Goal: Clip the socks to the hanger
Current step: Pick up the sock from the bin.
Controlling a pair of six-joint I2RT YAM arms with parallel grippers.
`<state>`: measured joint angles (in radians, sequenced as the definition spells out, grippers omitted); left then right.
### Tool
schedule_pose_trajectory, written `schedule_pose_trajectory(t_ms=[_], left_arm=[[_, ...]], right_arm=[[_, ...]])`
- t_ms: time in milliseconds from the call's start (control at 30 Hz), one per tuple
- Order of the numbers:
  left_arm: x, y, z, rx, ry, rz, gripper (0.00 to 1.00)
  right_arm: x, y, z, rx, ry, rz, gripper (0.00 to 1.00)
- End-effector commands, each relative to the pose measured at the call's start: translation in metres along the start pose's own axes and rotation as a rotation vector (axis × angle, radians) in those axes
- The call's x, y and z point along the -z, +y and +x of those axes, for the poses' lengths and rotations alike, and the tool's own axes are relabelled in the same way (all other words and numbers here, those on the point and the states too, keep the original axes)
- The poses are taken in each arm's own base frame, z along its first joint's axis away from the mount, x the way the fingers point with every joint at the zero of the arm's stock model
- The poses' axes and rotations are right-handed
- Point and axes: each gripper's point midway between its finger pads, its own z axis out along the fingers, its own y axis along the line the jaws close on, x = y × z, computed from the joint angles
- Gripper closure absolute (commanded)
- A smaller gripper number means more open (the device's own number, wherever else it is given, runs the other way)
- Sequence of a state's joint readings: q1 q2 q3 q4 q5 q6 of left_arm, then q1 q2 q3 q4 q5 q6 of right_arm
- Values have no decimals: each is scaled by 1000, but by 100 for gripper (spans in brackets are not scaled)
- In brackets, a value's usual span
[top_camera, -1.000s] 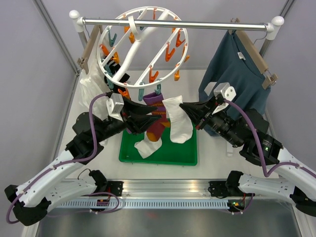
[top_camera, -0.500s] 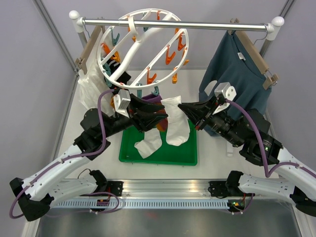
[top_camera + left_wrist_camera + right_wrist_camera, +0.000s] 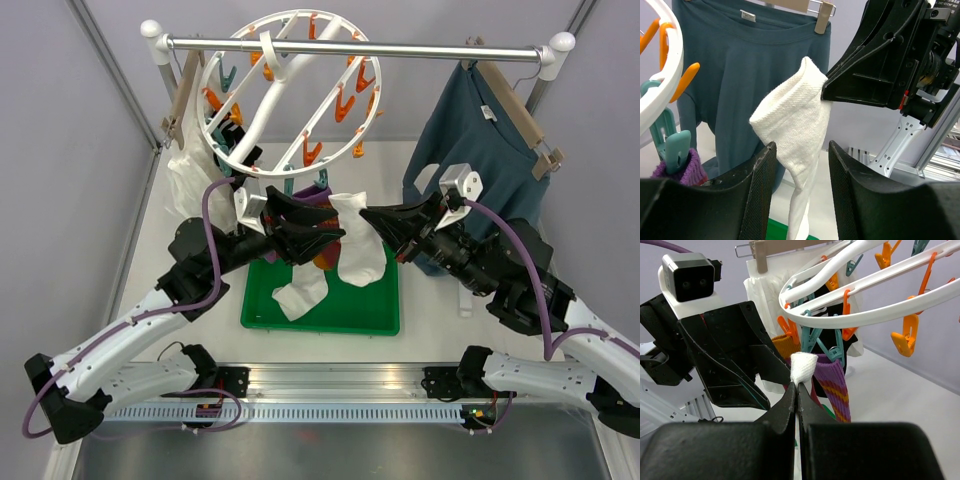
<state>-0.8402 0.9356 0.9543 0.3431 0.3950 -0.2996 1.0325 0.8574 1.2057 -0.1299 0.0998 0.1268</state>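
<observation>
My right gripper (image 3: 368,216) is shut on the cuff of a white sock (image 3: 361,250), which hangs over the green tray (image 3: 385,318). In the right wrist view the closed jaws (image 3: 798,390) pinch the sock's cuff (image 3: 803,367). My left gripper (image 3: 328,233) is open, just left of that sock. In the left wrist view its fingers (image 3: 760,185) stand on either side of the hanging sock (image 3: 792,125) without touching it. The white ring hanger (image 3: 331,102) hangs from the rail with orange and teal clips. A purple striped sock (image 3: 832,385) hangs from a teal clip (image 3: 834,347).
A second white sock (image 3: 301,291) lies in the tray. A teal-blue shirt (image 3: 480,150) hangs at the right of the rail, a white sheer garment (image 3: 190,175) at the left. Black and orange socks hang behind the purple one (image 3: 790,345).
My left gripper has moved slightly right, closer to the held white sock. The ring hanger is about where it was. My right gripper has held the sock almost still.
</observation>
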Motion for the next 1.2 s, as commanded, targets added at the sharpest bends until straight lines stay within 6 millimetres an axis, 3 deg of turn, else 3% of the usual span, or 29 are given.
schedule_pose_trajectory(t_ms=[0, 233, 500, 533, 667, 733, 767, 1067, 1167], left_arm=[[2, -5, -16, -2, -64, 11, 48], [4, -1, -16, 24, -74, -22, 42], [3, -13, -28, 46, -108, 35, 30], [2, -16, -28, 47, -106, 49, 24], [0, -23, -34, 58, -110, 90, 15], [-2, -26, -32, 67, -101, 112, 2], [-3, -27, -31, 81, -97, 116, 0], [-7, -32, -34, 103, -111, 156, 0], [-9, -32, -34, 105, -120, 162, 6]], right_arm=[[8, 10, -35, -19, -91, -44, 100], [13, 13, -40, -23, -104, -59, 100], [7, 15, -34, -22, -85, -72, 100], [7, 16, -33, -24, -82, -73, 100], [5, 15, -33, -24, -84, -68, 100], [5, 16, -35, -25, -93, -73, 100], [5, 16, -35, -27, -93, -73, 100], [0, 24, -36, -39, -95, -112, 100], [0, 25, -38, -48, -105, -116, 100]])
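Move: The white sock's cuff, gripped by my right hand, pokes out beyond those fingertips: some 3 cm to the right of my left hand, about 2 cm ahead and slightly above. From my right hand it is about 2 cm to the left and 1 cm ahead. From my left hand, the clipped purple sock hangs roughly 9 cm ahead, 2 cm left and 2 cm lower; the hanger's near rim is around 11 cm ahead, 2 cm left and 5 cm up. I spread my left fingers from about half open to fully open, easing that hand back a little over 1 cm, then slightly up and right towards the white cuff, wrist turning some 5 to 10 degrees clockwise. My right hand keeps its shut pinch, first lifting and drawing back about 1 cm, then bringing the cuff leftward towards the open fingers. ##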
